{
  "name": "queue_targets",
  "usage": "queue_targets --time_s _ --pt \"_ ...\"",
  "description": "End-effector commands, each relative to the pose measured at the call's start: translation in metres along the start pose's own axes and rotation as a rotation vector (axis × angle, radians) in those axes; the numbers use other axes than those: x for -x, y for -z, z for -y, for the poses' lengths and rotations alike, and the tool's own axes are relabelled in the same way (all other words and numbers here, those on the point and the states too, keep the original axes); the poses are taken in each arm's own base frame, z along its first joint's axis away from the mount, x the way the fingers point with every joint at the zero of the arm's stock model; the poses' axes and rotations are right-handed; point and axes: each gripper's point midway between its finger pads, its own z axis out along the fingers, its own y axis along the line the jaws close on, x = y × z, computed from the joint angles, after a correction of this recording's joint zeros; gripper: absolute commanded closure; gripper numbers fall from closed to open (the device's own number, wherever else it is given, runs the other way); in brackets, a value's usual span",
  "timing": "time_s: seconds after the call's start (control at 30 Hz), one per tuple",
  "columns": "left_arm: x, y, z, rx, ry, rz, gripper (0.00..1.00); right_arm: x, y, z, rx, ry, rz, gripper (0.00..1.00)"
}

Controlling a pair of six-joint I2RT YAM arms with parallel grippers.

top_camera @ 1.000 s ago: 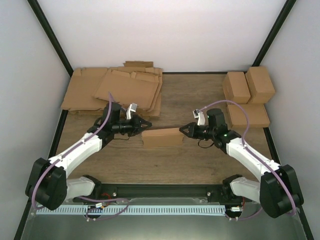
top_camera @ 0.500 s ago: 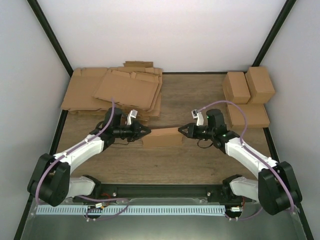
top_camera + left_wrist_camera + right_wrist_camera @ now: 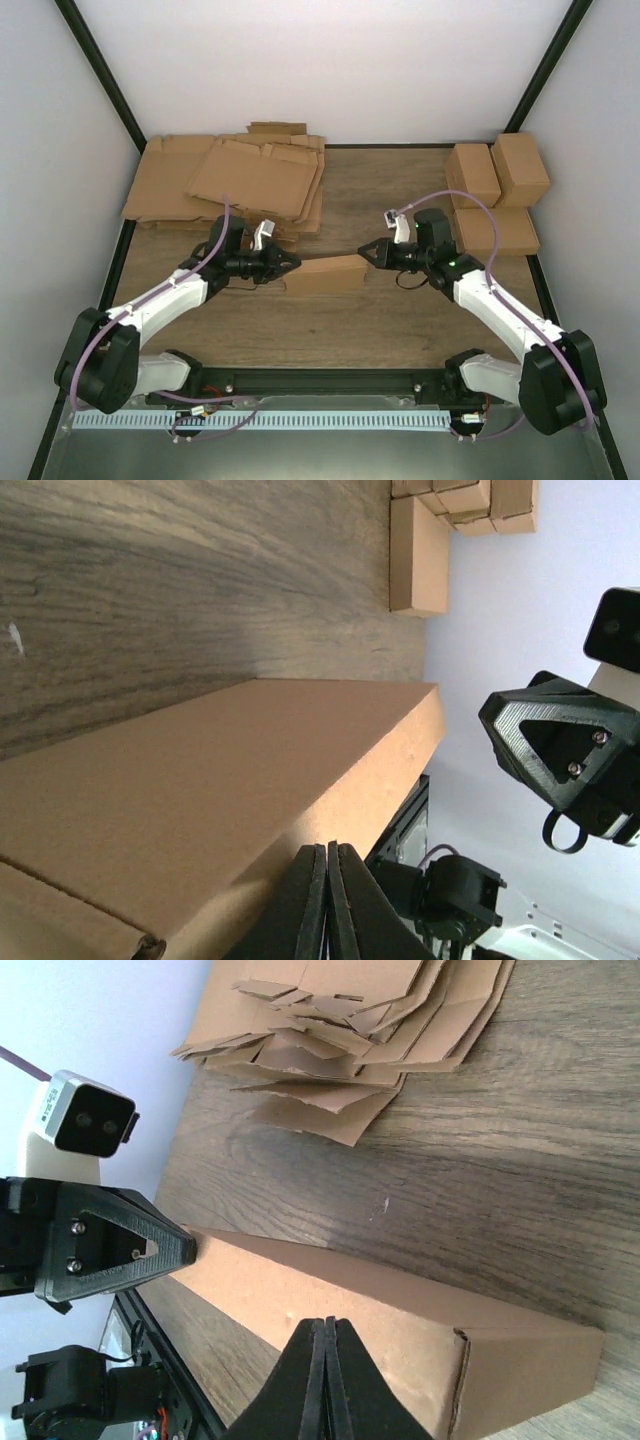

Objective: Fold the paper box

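The paper box (image 3: 325, 273), a closed long brown carton, lies on the wooden table between the two arms. My left gripper (image 3: 292, 263) is shut and empty, its tip against the box's left end. Across from it, my right gripper (image 3: 366, 251) is also shut and empty, its tip at the box's far right corner. In the left wrist view the box (image 3: 220, 780) fills the middle, the left gripper (image 3: 327, 848) presses on it, and the right gripper (image 3: 555, 750) shows beyond. The right wrist view shows the box (image 3: 400, 1310) under the right gripper (image 3: 322, 1322), with the left gripper (image 3: 110, 1250) at its far end.
A pile of flat cardboard sheets (image 3: 235, 180) lies at the back left. Three folded boxes (image 3: 495, 190) sit at the back right. Black frame rails run along the table's edges, with the arm bases at the near edge.
The left gripper moved down to the box's left end. The right gripper shifted slightly toward the back, and the box's right end stayed in place.
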Motion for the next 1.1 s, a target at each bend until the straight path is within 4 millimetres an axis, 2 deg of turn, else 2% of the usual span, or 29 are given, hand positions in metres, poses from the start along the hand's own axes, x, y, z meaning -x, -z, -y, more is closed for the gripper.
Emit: queue_targets --time_s 0.0,0.13,0.2,0.37,0.43,0.53,0.63,0.73,0.83,0.9,1.0,1.07 --pt "-0.004 -0.002 -0.018 0.047 0.017 -0.001 0.96 -0.003 -0.004 0.01 -0.034 0.005 -0.022 0.99" --pt "0.001 0.006 -0.006 0.087 -0.013 0.001 0.96 -0.022 -0.016 0.032 -0.06 -0.03 -0.06 0.99" --pt "0.01 0.016 0.012 0.11 -0.078 0.021 0.93 -0.025 -0.017 0.039 -0.08 -0.032 -0.061 0.99" --pt "0.028 0.038 0.05 0.163 -0.241 0.06 0.84 -0.012 -0.006 0.026 -0.089 0.007 -0.027 0.99" --pt "0.033 0.044 0.057 0.192 -0.316 0.071 0.75 -0.004 0.0 0.018 -0.09 0.03 -0.008 0.99" --pt "0.046 0.055 0.062 0.305 -0.458 0.108 0.57 0.003 0.01 0.007 -0.087 0.059 0.009 0.99" --pt "0.046 0.058 0.074 0.331 -0.612 0.087 0.43 0.006 0.02 -0.006 -0.069 0.086 0.017 0.99" --pt "0.036 0.055 0.09 0.324 -0.822 0.053 0.24 0.003 0.029 -0.014 -0.056 0.1 0.018 0.99" --pt "0.007 0.046 0.105 0.275 -1.135 -0.036 0.12 -0.003 0.038 -0.019 -0.05 0.109 0.012 0.99" --pt "0.012 0.046 0.107 0.338 -1.208 -0.009 0.02 -0.007 0.044 -0.022 -0.051 0.111 0.013 0.99" --pt "0.029 0.045 0.102 0.435 -1.231 0.002 0.0 -0.009 0.057 -0.03 -0.05 0.119 0.027 0.99" --pt "0.038 0.038 0.092 0.499 -1.235 -0.029 0.0 -0.009 0.07 -0.04 -0.041 0.127 0.06 0.99"
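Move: The paper box stands on its long edge between the hands. Its middle is some 6 cm right of the left gripper, level with it in reach and about 5 cm lower; it is about 7 cm left of the right gripper, 1 cm nearer the base and 7 cm lower. The cardboard stack lies about 24 cm ahead of the left gripper, 15 cm to its left; finished boxes stand about 17 cm ahead of the right one, 31 cm to its right. Lift the left gripper about 10 cm off the box's left end, swinging out forward and then back, while opening its shut fingers wide and rolling it about 65 degrees, tips pointing more steeply down over the box. Dip the shut right gripper 2 cm towards the box's right end, hold it low briefly, then draw it back, up and to the right, clear of the box. ##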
